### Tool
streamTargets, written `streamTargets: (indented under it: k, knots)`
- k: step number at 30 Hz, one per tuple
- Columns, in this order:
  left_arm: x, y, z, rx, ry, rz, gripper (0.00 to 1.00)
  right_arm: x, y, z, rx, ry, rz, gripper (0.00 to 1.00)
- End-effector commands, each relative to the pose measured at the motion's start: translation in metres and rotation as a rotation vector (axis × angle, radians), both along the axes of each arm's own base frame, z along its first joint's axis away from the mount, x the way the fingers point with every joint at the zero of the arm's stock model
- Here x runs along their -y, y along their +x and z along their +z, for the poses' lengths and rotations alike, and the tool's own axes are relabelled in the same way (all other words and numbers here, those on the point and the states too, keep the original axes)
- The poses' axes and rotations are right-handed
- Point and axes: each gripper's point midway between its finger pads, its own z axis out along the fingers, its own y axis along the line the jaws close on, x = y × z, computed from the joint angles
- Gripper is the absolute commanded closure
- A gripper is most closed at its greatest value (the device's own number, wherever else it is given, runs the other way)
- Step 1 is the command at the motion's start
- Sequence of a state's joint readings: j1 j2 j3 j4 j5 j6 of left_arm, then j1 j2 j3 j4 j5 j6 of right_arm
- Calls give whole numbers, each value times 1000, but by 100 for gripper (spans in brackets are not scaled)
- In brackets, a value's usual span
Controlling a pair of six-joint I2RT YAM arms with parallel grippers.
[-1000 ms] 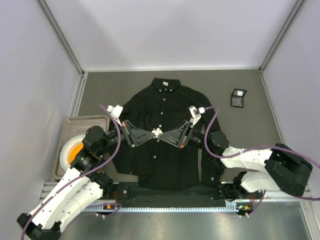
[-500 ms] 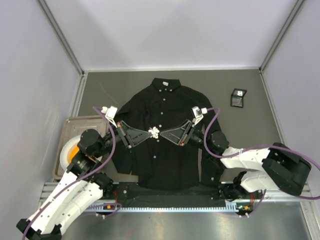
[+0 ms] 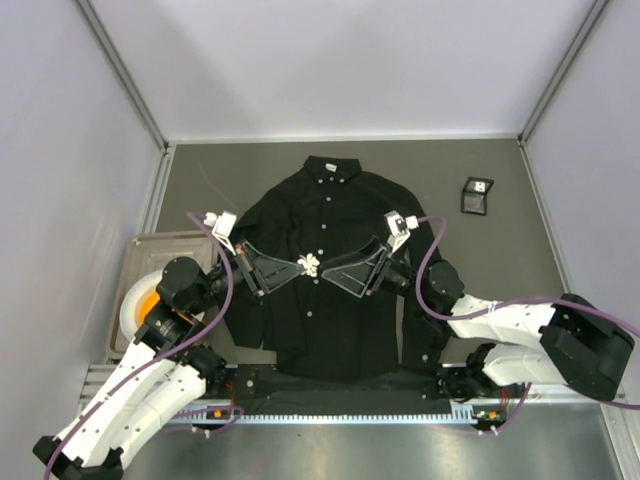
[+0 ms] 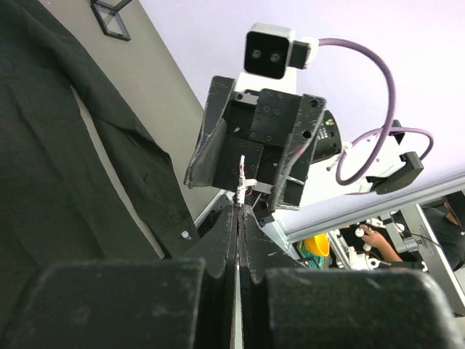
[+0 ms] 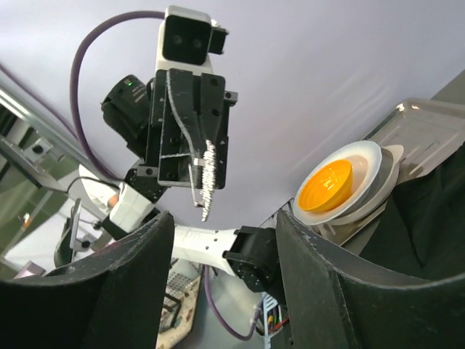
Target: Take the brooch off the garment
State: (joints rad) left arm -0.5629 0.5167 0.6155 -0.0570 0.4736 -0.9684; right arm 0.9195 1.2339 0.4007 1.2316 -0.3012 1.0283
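Note:
The black garment (image 3: 320, 300) lies flat on the table, collar at the far side. Above its chest, my left gripper (image 3: 301, 266) is shut on the small white brooch (image 3: 311, 264). The left wrist view shows the brooch (image 4: 242, 177) edge-on, sticking out past the closed tips of my left gripper (image 4: 240, 209), with the garment (image 4: 51, 160) below on the left. My right gripper (image 3: 329, 270) faces the brooch from the right, open and not touching it. In the right wrist view the brooch (image 5: 208, 171) hangs in the left jaws beyond my right gripper (image 5: 225, 218), whose fingers hold nothing.
A small black box (image 3: 477, 195) lies at the far right of the table. At the left, a metal tray (image 3: 150, 245) holds white plates with an orange bowl (image 3: 150, 305). Grey walls close in the table on three sides.
My right gripper has opened and let go of the brooch, drawing back slightly to the right. The left gripper has kept hold of the brooch and shifted it a little left.

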Motion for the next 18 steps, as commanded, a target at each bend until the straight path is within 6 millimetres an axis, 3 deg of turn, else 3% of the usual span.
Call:
streamTargets:
  k: [1, 5, 14, 18]
  knots:
    - [0, 1, 17, 66, -12, 0, 100, 0, -6, 37, 142, 33, 13, 41]
    - [2, 3, 18, 57, -10, -8, 100, -10, -2, 39, 144, -9, 19, 41]
    - [1, 1, 21, 67, -14, -8, 100, -25, 3, 38, 114, -25, 53, 65]
    - [0, 1, 19, 70, -3, -4, 100, -25, 2, 33, 107, -33, 57, 68]
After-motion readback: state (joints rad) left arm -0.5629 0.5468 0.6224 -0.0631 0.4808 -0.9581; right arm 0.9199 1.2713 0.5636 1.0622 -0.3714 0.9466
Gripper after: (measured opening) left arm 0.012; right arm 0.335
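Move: The left hand still pinches the brooch at its fingertips, about 2 cm right of its hand point, 1 cm ahead and level with it. From the open right hand the brooch lies some 4 cm left, 1 cm ahead and 2 cm higher. Well below, the garment's middle is roughly 12 cm ahead of the right hand, 1 cm right and 28 cm down. The right hand rises about 3 cm while reaching left to the held brooch, then dips, fingers partly closing. ##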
